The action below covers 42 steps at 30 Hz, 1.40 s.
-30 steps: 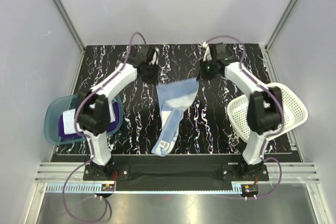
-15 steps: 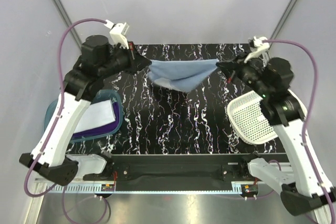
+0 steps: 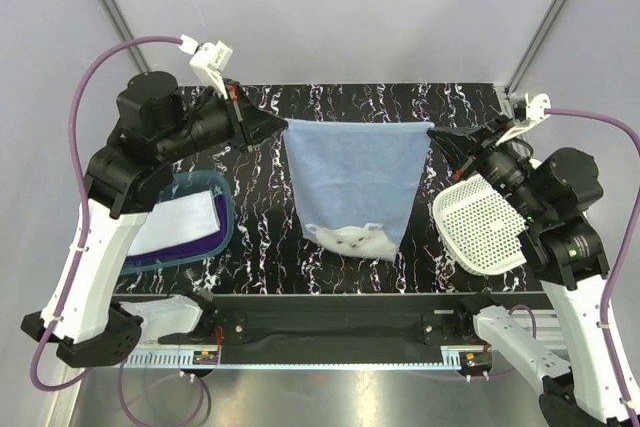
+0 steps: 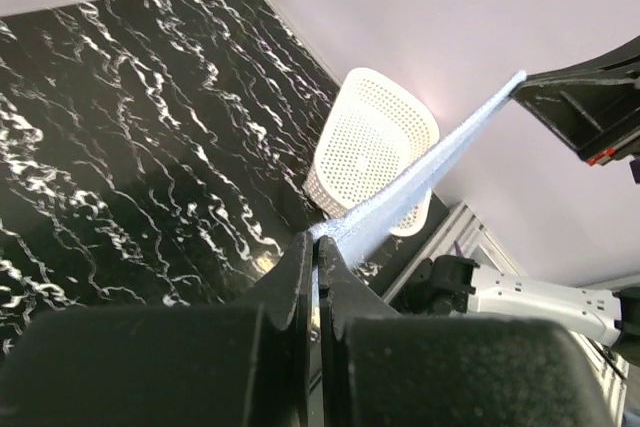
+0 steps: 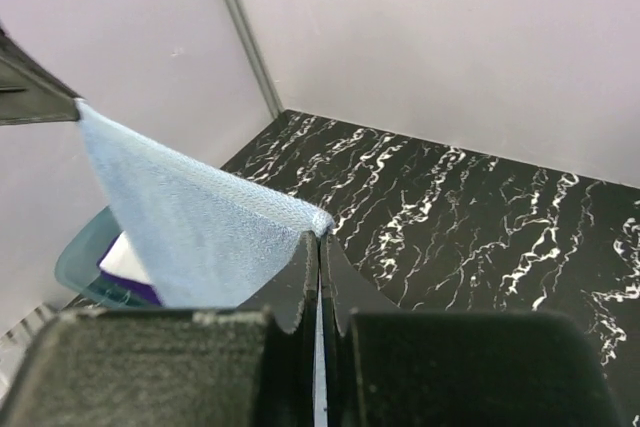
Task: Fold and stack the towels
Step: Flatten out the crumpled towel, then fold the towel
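Observation:
A light blue towel (image 3: 350, 172) hangs spread in the air above the table's middle, its top edge pulled taut between both grippers. My left gripper (image 3: 283, 125) is shut on its upper left corner and my right gripper (image 3: 432, 131) on its upper right corner. The towel narrows downward, and a whitish patch (image 3: 350, 239) shows at its lower edge. In the left wrist view the towel (image 4: 420, 175) runs edge-on from my left gripper (image 4: 318, 243). In the right wrist view the towel (image 5: 190, 227) fans out leftward from my right gripper (image 5: 321, 238). A white towel (image 3: 180, 219) lies on a purple towel (image 3: 190, 247) in the tub.
A translucent teal tub (image 3: 226, 209) sits at the table's left edge and also appears in the right wrist view (image 5: 80, 252). A white perforated basket (image 3: 480, 229) stands angled at the right edge. The black marbled table (image 3: 260, 197) is walled on three sides.
Both arms have lifted and drawn apart. The blue towel lay on the table a second ago, then sagged bunched between the grippers, and now hangs flat and taut.

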{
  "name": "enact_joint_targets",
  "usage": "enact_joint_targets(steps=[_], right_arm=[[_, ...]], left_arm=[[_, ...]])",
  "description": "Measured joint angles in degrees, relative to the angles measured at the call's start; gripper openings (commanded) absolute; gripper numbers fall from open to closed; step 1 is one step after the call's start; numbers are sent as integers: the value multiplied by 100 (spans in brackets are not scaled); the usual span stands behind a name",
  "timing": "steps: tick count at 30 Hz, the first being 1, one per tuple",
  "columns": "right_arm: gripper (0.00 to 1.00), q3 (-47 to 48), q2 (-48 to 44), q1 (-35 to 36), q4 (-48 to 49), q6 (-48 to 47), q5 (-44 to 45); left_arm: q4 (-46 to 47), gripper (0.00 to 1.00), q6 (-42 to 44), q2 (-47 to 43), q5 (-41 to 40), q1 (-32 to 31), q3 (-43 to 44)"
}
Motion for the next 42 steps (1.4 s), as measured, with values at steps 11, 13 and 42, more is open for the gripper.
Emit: enact_joint_targets(steps=[11,13,42], right_arm=[[0,907,2957,-55,940,-538,629],[0,1220,3768,-164,1054,-651,597],[0,632,6754,-675,2251,-1045,-376]], left_arm=[[-387,0,481,2363,-643,901,1884],[-116,0,485,2973,-520,1189,1934],[2052,0,1567,5353,566,1729,-188]])
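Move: Both grippers already pinch the raised corners of the light-blue towel, which hangs between them. The bare marble where it should land is about 22 cm ahead of the left hand, 9 cm to its right and roughly 43 cm below; from the right hand it is 22 cm ahead and 15 cm to the left. The teal tub stands some 32 cm left of the left hand and 5 cm ahead; the white basket lies about 25 cm right of the right hand, 4 cm ahead. Swing both grippers forward together about 33 cm, sinking ever faster over the bare marble, then draw them back some 5 cm while still lowering, about 34 cm down in all. Tip both wrists roughly 30 degrees further down on the way, and keep the fingers shut on the towel's corners. ##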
